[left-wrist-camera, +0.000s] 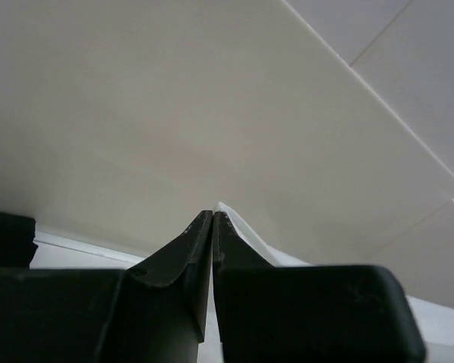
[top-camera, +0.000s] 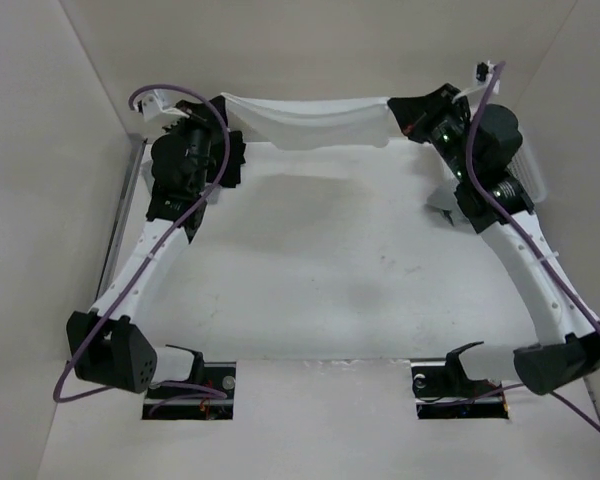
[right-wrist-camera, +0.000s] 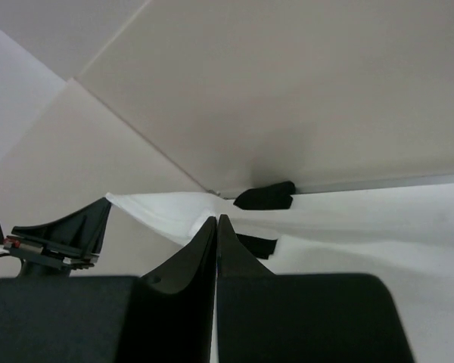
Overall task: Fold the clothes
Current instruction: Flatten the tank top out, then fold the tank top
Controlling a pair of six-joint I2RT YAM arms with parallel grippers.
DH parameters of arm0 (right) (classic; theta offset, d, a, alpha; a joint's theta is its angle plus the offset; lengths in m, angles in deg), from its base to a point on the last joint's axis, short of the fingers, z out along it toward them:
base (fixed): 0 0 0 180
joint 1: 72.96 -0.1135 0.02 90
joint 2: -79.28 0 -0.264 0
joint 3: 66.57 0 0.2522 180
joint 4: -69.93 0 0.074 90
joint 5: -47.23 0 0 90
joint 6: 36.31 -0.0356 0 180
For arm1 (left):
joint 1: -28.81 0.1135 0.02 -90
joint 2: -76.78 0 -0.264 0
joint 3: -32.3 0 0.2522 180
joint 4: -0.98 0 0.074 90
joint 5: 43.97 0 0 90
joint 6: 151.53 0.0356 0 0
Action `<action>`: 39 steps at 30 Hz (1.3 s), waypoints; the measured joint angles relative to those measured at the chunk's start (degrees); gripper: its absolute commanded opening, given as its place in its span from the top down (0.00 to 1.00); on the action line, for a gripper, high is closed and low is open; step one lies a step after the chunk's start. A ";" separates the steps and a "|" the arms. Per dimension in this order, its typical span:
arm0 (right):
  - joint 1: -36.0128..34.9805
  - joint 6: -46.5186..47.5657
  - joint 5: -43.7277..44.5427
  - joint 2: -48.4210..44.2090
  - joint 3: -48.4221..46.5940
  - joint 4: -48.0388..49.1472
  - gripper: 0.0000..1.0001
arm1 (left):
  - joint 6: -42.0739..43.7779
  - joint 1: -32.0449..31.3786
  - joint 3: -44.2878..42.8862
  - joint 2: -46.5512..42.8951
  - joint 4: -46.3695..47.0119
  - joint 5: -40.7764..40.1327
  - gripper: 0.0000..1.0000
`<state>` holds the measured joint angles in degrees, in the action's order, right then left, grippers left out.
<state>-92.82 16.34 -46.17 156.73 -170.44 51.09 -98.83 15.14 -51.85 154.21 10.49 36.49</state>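
The clothes (top-camera: 310,120), a thin white top, hang stretched in the air as a sagging band between my two grippers at the far side of the table. My left gripper (top-camera: 223,108) is shut on the cloth's left end. In the left wrist view that gripper (left-wrist-camera: 213,215) has its jaws pressed together, and white fabric (left-wrist-camera: 246,236) runs off from the tips to the right. My right gripper (top-camera: 394,112) is shut on the right end. Seen from the right wrist, this gripper (right-wrist-camera: 216,219) pinches the white cloth (right-wrist-camera: 163,210), which stretches away to the left.
A black folded garment (right-wrist-camera: 265,195) lies on the table against the back wall, partly behind the hanging cloth. The left arm's gripper body (right-wrist-camera: 68,227) shows at the cloth's far end. Pale walls close in the table (top-camera: 310,260) at the back and on both sides.
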 measured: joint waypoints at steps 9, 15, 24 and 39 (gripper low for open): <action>-1.16 -3.21 0.85 -14.23 37.33 10.25 0.98 | -1.36 -2.58 31.93 -8.90 15.10 -0.13 0.97; -3.98 -6.01 1.07 -16.87 62.99 10.69 0.98 | -4.35 -3.28 59.39 -12.66 16.79 -0.81 0.96; -19.87 -13.99 4.81 -36.52 78.23 6.38 0.98 | -11.41 -10.86 68.48 -54.77 -1.01 -1.88 0.96; -7.37 -6.27 5.86 -9.81 50.62 9.55 0.98 | -7.67 -2.71 48.22 -20.15 -2.80 -5.66 0.97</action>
<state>-100.19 10.07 -40.31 146.92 -119.82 60.64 -106.50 12.43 -3.63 134.05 7.69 30.83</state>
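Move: Both hands are high, each already pinching a corner of the stretched tank top. The clear table spot it is going to lies about 44 cm below the left hand, 17 cm back and 12 cm to its right. From the left hand, the black cloth is roughly 12 cm ahead and 10 cm to the left, with the grey cloth 6 cm ahead and 19 cm left. From the right hand, the spot is 48 cm below, 12 cm back and 15 cm left; the basket is 15 cm ahead and 34 cm right. Whip both grippers down and back together, fingers kept shut on the corners, dropping some 35-40 cm towards the clear table and tipping the fingertips down about 30 degrees or more. Keep drawing back while lifting the left about 10 cm, the right barely; then sweep both forward again, left some 10 cm and right 15, still well below the start, the right rising as it goes. ##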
